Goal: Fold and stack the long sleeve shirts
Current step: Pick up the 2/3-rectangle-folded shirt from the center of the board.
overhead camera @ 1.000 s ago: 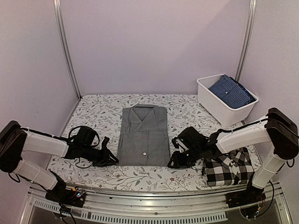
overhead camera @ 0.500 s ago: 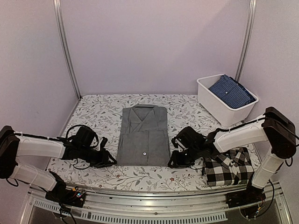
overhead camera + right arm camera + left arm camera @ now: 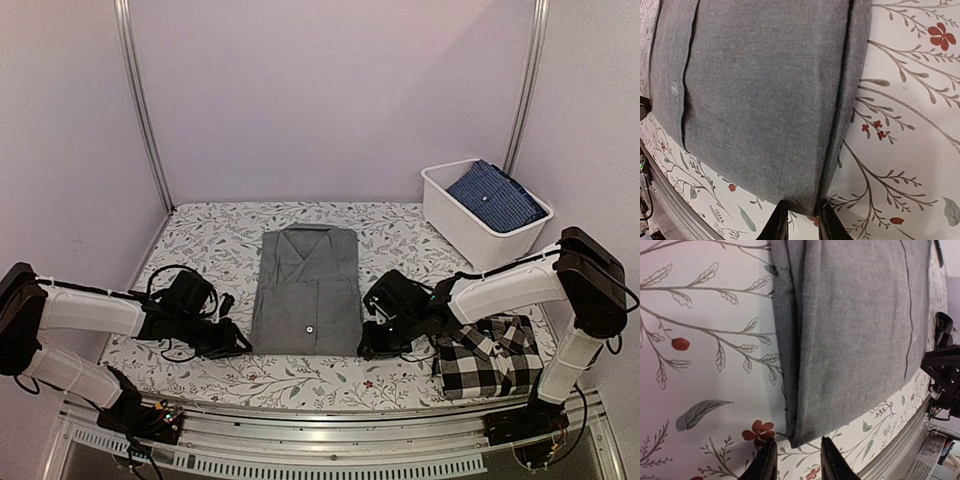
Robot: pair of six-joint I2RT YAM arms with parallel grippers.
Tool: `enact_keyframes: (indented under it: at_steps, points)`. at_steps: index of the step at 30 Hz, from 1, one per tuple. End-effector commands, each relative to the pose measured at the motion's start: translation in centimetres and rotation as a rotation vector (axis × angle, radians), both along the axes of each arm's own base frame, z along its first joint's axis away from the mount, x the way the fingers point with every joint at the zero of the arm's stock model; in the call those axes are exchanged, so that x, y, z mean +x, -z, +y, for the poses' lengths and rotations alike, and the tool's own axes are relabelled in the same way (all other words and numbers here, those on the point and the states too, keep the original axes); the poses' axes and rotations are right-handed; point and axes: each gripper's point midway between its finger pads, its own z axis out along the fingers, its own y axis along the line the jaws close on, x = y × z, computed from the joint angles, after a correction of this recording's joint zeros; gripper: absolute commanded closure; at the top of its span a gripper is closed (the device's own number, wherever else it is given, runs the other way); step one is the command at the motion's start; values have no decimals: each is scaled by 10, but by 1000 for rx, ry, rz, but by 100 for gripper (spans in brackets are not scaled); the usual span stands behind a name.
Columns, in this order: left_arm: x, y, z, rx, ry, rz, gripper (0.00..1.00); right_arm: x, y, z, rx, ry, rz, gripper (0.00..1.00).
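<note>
The plain grey shirt [image 3: 307, 290] lies folded flat at the table's middle, collar at the far end. Its near left corner [image 3: 796, 437] sits just ahead of my left gripper [image 3: 797, 460], whose jaws stand open to either side of it. My right gripper [image 3: 801, 220] is at the near right corner [image 3: 812, 202]. Its jaws are narrow but open, and the cloth edge reaches in between the fingertips. In the top view the left gripper [image 3: 238, 343] and right gripper [image 3: 366, 345] flank the shirt's near edge. The black-and-white checked shirt [image 3: 490, 362] lies folded at the near right, under the right arm.
A white bin [image 3: 470, 238] stands at the back right with a folded blue shirt [image 3: 495, 195] inside. The floral tablecloth [image 3: 210, 245] covers the table. Metal posts rise at the back corners, and a metal rail [image 3: 320, 440] runs along the near edge.
The right gripper has stayed at the grey shirt's near right corner and narrowed its jaws. The left gripper stays at the near left corner, barely shifted.
</note>
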Motion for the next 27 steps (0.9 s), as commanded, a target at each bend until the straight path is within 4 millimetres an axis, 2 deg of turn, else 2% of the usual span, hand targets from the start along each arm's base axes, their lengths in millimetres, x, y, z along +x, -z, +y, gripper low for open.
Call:
enact_keyframes:
  at_steps: [1,11,21,27]
  points:
    - [3,-3,-5,11,16,-21,71,-5,18,-8,-88,7,25,81]
    - [4,1,-11,9,-3,-19,74,1,13,-6,-77,27,8,86]
    - [3,6,-11,22,-21,-4,100,1,10,-2,-62,23,3,100]
    - [-4,1,-12,23,-8,-8,100,-1,4,-4,-56,19,-7,100]
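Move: The folded gray shirt lies between the hands, its middle about 16 cm ahead of both, some 11 cm to the left hand's right and 11 cm to the right hand's left, roughly 1 cm below. Its near corners are already at the slightly open fingertips, the left one about 1 cm to the left hand's right. From the right hand, the checked shirt sits about 25 cm right and 1 cm back, the white basket some 32 cm ahead and 27 cm right. The left hand eases barely 1 cm down and as far to the right onto the gray shirt's near left corner, then shuts its fingers and pinches the layered cloth there. The right hand stays practically in place at the near right corner, settling less than half a centimetre forward and down while its fingers gradually close to pinch that corner; both grips end fully shut, with the wrists hardly turning and neither hand lifting yet. ##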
